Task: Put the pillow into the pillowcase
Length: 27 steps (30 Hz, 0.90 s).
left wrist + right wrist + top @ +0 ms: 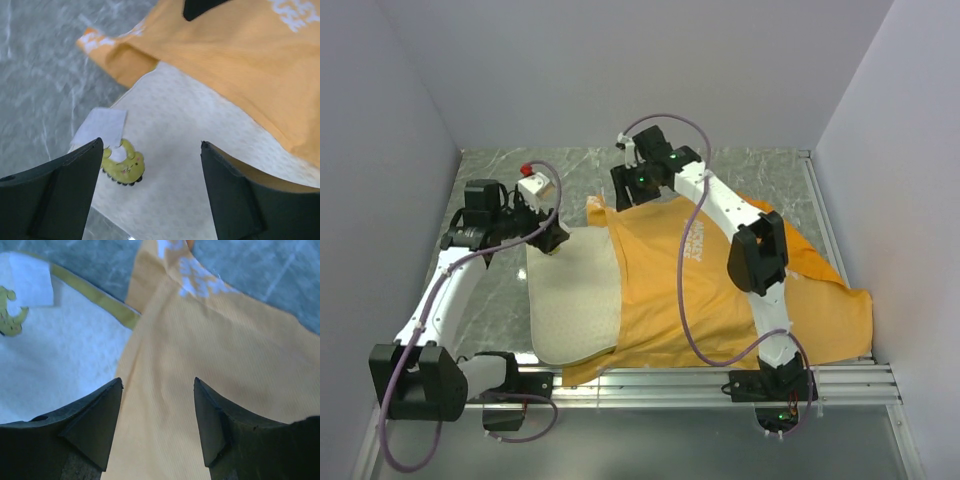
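The cream pillow (570,300) lies on the table, its right part inside the orange pillowcase (720,290) and its left part bare. My left gripper (552,240) hangs over the pillow's far left corner. In the left wrist view this gripper (150,150) is open, with nothing between its fingers, above the quilted pillow (200,150), near the white tag (102,126) and a yellow-green charm (122,167). My right gripper (625,190) is at the pillowcase's far left corner. In the right wrist view it (157,385) stands open over the orange fabric (225,350), beside the pillow (60,355).
A small white box with a red part (533,183) is mounted on the left gripper. An aluminium rail (720,380) runs along the near edge. Walls close in the left, back and right sides.
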{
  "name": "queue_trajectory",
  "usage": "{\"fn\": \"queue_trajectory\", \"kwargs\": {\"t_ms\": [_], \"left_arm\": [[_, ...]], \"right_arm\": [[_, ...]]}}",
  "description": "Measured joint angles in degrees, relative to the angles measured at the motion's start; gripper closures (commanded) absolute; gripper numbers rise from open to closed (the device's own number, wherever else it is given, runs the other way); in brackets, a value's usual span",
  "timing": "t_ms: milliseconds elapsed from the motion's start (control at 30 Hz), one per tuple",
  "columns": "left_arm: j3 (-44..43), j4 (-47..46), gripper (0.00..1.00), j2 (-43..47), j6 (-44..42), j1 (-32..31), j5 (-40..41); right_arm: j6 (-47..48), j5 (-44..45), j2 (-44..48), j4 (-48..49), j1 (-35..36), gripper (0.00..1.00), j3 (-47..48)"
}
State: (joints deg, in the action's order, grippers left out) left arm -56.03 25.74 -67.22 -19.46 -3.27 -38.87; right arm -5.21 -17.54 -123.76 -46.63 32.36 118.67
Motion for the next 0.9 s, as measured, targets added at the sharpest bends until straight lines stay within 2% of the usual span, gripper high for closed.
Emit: {"fn": "queue_trajectory", "kwargs": {"t_ms": [233, 367, 533, 600, 667, 733, 767, 800, 900], "left_arm": [[7.02, -2.36, 0.13, -5.20, 11.39, 6.51, 9.09], [8.87, -1.57, 0.13, -6.21, 14.49, 6.93, 13.42], [7.43, -1.09, 0.13, -9.55, 16.96, 7.52, 14.69], [6.29, -0.98, 0.12, -12.70, 18.18, 7.76, 14.69], [5.57, -0.96, 0.14, -15.65, 19.19, 7.91, 14.45], [4.87, -0.96, 0.23, -17.94, 19.85, 8.13, 13.22], [4.42, -0.90, 0.27, -19.17, 20.06, 8.24, 12.33], [3.96, -0.96, 0.38, -20.28, 20.20, 8.35, 11.08], [3.17, -1.62, 0.58, -22.86, 20.15, 8.57, 6.93]], "right_arm": [[-3.61, 3.63, -8.83, 4.07, 2.78, 0.31, 6.47], [-4.39, 6.62, -12.59, 6.40, 3.52, 0.30, 7.87], [-4.35, 9.01, -17.09, 8.24, 4.28, 0.32, 10.16], [-4.28, 8.70, -18.21, 8.28, 4.63, 0.40, 10.43], [-3.93, 7.87, -19.08, 8.46, 4.92, 0.70, 10.62], [-3.74, 6.43, -19.78, 8.61, 5.03, 0.94, 10.73], [-3.72, 5.64, -20.02, 8.61, 5.09, 1.00, 10.73], [-3.80, 4.87, -20.09, 8.50, 5.16, 1.00, 10.73], [-4.17, 2.19, -20.00, 8.70, 5.18, 1.00, 10.75]]}}
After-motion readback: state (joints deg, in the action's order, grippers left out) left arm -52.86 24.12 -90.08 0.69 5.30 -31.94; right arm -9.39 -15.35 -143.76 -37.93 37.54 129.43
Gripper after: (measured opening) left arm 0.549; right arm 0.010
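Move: The far left corner of the pillow, with the green print, lies some 15 cm below my left hand, about 5 cm to its left and 1 cm ahead; the white tag is 4 cm beyond that corner and 2 cm to its right. My right hand goes for the pillowcase rim, roughly 11 cm below, 8 cm left and 2 cm ahead. The pillowcase's printed flap is another 3 cm left and 2 cm farther out than that rim, the pillow's far right corner just nearer me. My left hand drops about 14 cm and swings left onto the printed pillow corner, easing back right at the end, while its fingers tip down and turn counter-clockwise; they start closing on a fold of the cover. I lower my right hand some 10 cm, moving steadily left and first forward, then partly back, and shut its fingers on the pillowcase rim beside the pillow's far right corner. ##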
